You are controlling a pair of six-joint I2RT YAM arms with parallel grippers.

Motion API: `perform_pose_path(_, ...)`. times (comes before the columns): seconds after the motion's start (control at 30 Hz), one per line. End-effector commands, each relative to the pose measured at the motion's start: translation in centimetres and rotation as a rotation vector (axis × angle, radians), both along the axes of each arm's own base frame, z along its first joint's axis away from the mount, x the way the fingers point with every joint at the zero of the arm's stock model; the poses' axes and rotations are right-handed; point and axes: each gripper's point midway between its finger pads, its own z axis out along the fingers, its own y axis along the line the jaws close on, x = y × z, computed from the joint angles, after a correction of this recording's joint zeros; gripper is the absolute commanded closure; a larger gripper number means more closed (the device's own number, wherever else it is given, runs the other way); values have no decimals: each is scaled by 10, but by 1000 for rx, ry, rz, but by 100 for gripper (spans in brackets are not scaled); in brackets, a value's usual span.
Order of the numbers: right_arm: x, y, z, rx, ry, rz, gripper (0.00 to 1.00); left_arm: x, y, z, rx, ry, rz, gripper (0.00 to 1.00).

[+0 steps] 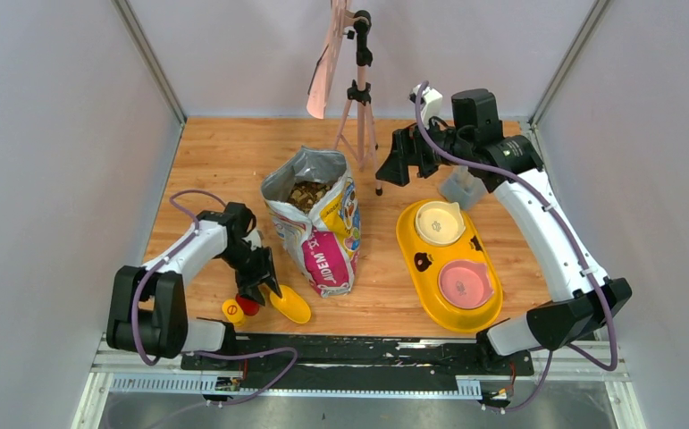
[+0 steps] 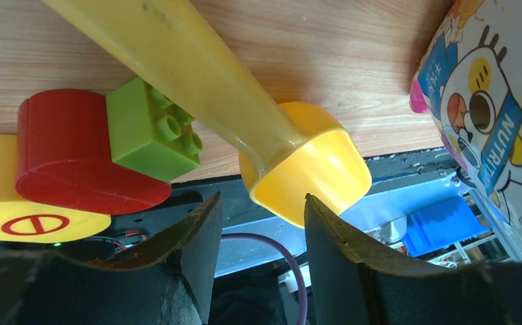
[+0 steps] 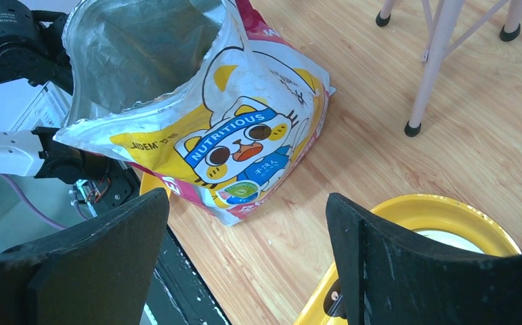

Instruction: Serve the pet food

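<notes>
The pet food [image 1: 307, 192] shows as brown kibble in the open mouth of the printed bag [image 1: 318, 232], which stands mid-table. A yellow scoop [image 1: 290, 305] lies on the table near the front edge, left of the bag. My left gripper [image 1: 260, 288] is low over it. In the left wrist view the scoop [image 2: 271, 145] runs down from the top left, and its rounded end sits just beyond the open left gripper [image 2: 261, 227]. My right gripper [image 1: 392, 163] hangs open in the air to the right of the bag, holding nothing. Its wide-spread gripper [image 3: 244, 250] frames the bag [image 3: 237, 135].
A yellow feeder tray [image 1: 412, 241] right of the bag holds a cream bowl [image 1: 439, 222] and a pink bowl [image 1: 466, 282]. A red block [image 2: 68, 152], a green brick [image 2: 153, 128] and a yellow disc [image 2: 14, 217] lie beside the scoop. A tripod [image 1: 358, 98] stands at the back, with a grey cup [image 1: 461, 186] near it.
</notes>
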Motion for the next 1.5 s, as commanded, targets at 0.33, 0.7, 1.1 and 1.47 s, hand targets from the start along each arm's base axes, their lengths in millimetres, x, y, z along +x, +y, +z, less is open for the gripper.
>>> perform_pose_path(0.33,16,-7,23,47,-53,-37,13,16,-10,-24,41,47,85,53)
perform_pose_path(0.7,26,-8,23,26,-80,-47,13,32,-21,-13,-33,-44,74,86)
perform_pose_path(1.1,32,-1,42,54,-105,-22,14,75,10,61,29,-378,-31,100)
perform_pose_path(1.47,24,-1,51,67,-125,6,14,122,50,132,151,-732,-136,100)
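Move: Right under the open left fingers lies the yellow scoop, its middle about 1 cm ahead, 2 cm to the right and 3 cm below, bowl to the right and nearer the base. The green block is some 2 cm left and level with the hand, the red one 4 cm left and 2 cm back; the pet food bag stands about 8 cm ahead and 12 cm right. From the right hand the scoop is roughly 23 cm left, 17 cm back and 30 cm lower. Sinking about 2 cm and edging a little forward and right, the left hand closes its fingers on the scoop's neck, then lifts and carries it up and forward, some 12 cm each from the low point and slightly left, towards the bag's mouth, the fingers swinging forward by roughly 35 degrees. The right hand, empty and open, eases a few centimetres forward and slightly up. ##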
